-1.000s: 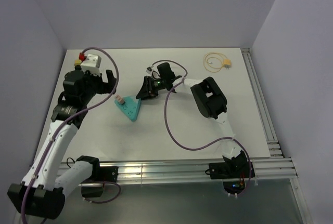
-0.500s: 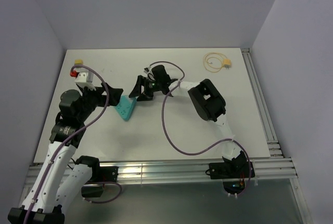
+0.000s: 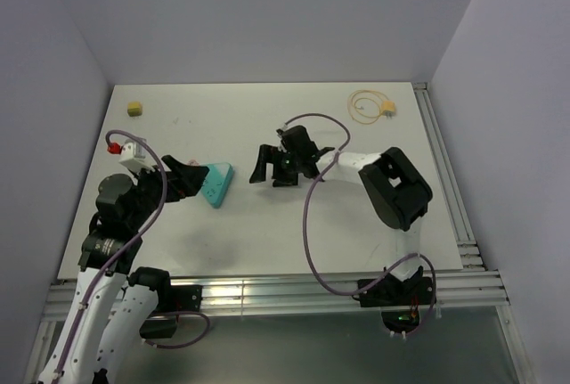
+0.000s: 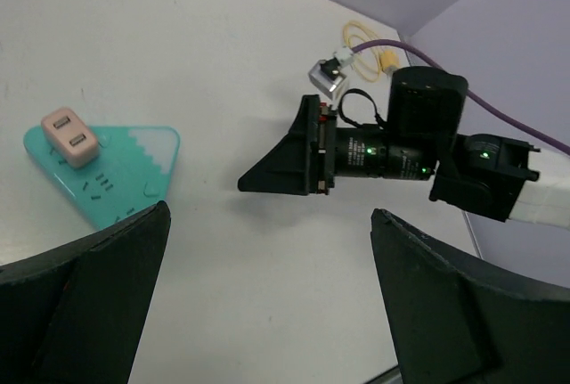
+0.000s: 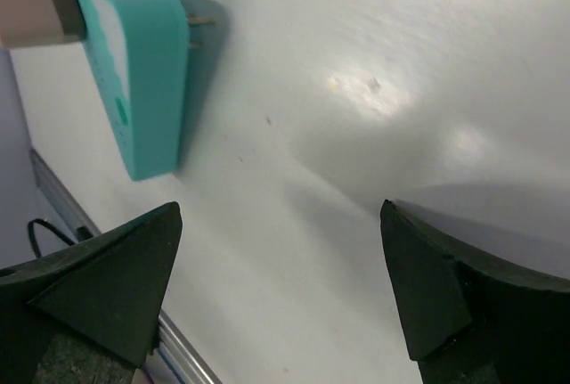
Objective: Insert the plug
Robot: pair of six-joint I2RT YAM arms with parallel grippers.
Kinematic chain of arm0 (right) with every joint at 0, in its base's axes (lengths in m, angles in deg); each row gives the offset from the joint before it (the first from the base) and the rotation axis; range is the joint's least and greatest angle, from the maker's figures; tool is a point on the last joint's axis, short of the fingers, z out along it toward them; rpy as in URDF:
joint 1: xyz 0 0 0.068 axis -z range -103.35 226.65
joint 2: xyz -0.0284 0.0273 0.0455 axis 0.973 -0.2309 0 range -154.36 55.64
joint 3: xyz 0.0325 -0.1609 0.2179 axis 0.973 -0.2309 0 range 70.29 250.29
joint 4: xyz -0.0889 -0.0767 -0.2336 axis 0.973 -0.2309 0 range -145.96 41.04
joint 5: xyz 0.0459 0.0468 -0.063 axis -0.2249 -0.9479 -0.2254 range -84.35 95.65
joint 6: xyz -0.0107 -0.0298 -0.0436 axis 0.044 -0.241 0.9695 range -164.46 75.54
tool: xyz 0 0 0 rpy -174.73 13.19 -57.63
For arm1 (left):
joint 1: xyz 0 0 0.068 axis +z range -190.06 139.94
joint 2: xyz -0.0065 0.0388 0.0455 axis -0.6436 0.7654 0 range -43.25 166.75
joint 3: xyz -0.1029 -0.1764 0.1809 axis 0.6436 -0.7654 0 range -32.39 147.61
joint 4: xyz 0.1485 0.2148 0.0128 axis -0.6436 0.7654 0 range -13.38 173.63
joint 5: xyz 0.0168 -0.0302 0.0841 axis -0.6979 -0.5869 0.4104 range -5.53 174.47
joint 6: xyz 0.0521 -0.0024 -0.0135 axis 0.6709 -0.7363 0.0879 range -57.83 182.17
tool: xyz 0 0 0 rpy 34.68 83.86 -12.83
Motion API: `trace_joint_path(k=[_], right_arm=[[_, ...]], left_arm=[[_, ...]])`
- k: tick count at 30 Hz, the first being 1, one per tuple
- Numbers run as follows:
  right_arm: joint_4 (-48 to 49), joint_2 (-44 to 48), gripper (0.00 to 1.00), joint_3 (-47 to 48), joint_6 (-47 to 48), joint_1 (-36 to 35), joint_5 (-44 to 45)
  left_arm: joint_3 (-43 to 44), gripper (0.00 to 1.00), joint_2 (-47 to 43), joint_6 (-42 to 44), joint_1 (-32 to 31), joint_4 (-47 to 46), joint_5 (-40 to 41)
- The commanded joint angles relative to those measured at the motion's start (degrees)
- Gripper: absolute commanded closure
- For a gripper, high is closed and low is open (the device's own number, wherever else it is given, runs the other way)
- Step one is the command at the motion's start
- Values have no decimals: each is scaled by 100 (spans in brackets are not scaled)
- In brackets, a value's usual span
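The plug [image 3: 388,112] is a small yellow connector on a thin pale-yellow looped cable [image 3: 363,103], lying at the far right of the table, away from both grippers. In the left wrist view the plug [image 4: 389,65] and the cable [image 4: 360,40] show behind the right arm. My left gripper [image 3: 189,179] is open just left of the teal wedge block [image 3: 216,184]. My right gripper [image 3: 270,170] is open to the right of that block, apart from it. Both the left gripper [image 4: 267,313] and the right gripper [image 5: 280,295] have only bare table between their fingers.
The teal block [image 4: 111,175] carries a pink adapter [image 4: 69,127] on top. In the right wrist view, metal prongs [image 5: 200,32] stick out of the teal block [image 5: 142,72]. A small yellow cube [image 3: 134,109] sits at the far left corner. Rails [image 3: 445,170] run along the table's right edge.
My right gripper has opened and drawn back to the right from the teal block. The left arm has swung toward the near edge, bringing its open gripper beside the block.
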Motion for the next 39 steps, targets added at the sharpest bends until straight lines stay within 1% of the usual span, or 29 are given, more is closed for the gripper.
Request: trace_joint_path(k=[1,3,4,7,9,12,14,16,17,18,19,22,25,26,27,29,30,32,33,34,35,36,37,38,39], right_arm=[[-64,720,0,-949,144,-5,892],[-45,994,0,-1265,56,-101,1025],[146,1213,0,-1502,21,-136,1052],[114,1574,0,-1828,-32,-268,1201],[61,1759,0,-1943,-15,-330,1272],[-132,2111,0,-2066,64,-383,1376],[-290,2444,0,-2084,134,-383,1534],[-596,2733,0,-2032,126,-374,2008],[-729,2796,0,-1971,117,-357,2254],[-861,2893,1,-1822,82,-330,2708],[-1123,2920,1,-1725,64,-295,2922],[-1476,2920,1,-1364,-6,-67,3484],[-1487,2937,1,-1205,-382,433,3644],[-1417,2938,2,-1179,-480,609,3575],[-1338,2903,2,-1170,-568,1037,3496],[-1136,2815,4,-1091,-787,1469,3233],[-1065,2658,4,-943,-788,1854,3197],[-959,2438,4,-706,-596,2147,3144],[-959,2149,4,-356,-482,2366,3179],[-1003,1990,4,-161,-255,2446,3266],[-1046,1823,4,58,-139,2499,3432],[-1117,1439,4,539,-42,2561,3486],[-1274,1217,4,813,72,2692,3521],[-1406,806,5,1382,99,2763,3574],[-1616,619,5,1666,143,2824,3714]], left_arm=[[272,1,-60,-307,2,608,-310],[246,0,-147,-378,11,801,-328],[220,1,-261,-413,2,845,-354],[158,1,-516,-650,2,881,-328],[105,1,-622,-852,2,855,-276],[96,1,-675,-923,2,916,-240],[158,0,-588,-800,2,1048,-171],[175,1,-473,-730,2,1205,-48],[167,0,-430,-747,2,1250,5],[123,0,-351,-782,2,1268,49],[123,1,-298,-817,2,1276,50],[123,1,-61,-817,2,1259,-134],[88,1,54,-844,2,1285,-214],[96,1,46,-844,2,1329,-214],[148,1,-24,-844,2,1364,-171],[184,0,-156,-800,2,1417,5],[193,0,-348,-808,2,1426,84],[149,0,-551,-809,-7,1356,-20],[53,0,-726,-800,2,1208,-142],[9,0,-789,-765,2,1137,-379],[-18,1,-842,-756,2,1092,-433],[17,1,-886,-738,2,1109,-399],[43,1,-895,-695,2,1127,-355],[78,0,-912,-659,2,1145,-215],[113,0,-982,-642,2,1153,-153]])
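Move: The yellow plug I head for lies far out to my right hand's right: about 33 cm ahead, 43 cm right and a few centimetres below. Its cable coil sits some 8 cm to the left of the plug. Behind me, the teal power strip is roughly 21 cm left and 2 cm ahead of my right hand, the pink adapter on it about 27 cm left and 6 cm ahead. From my left hand the yellow plug is some 42 cm ahead, 66 cm right and 25 cm below. With the fingers wide open I draw my right hand back and to the right, about 7 cm back, clear of the power strip, then sweep it right, forward and up towards the yellow plug and its coil, ending nearly 30 cm right of where I began and turning some 50 degrees clockwise. My left hand, open and empty, eases back about 5 cm, dipping and rising on the way. ##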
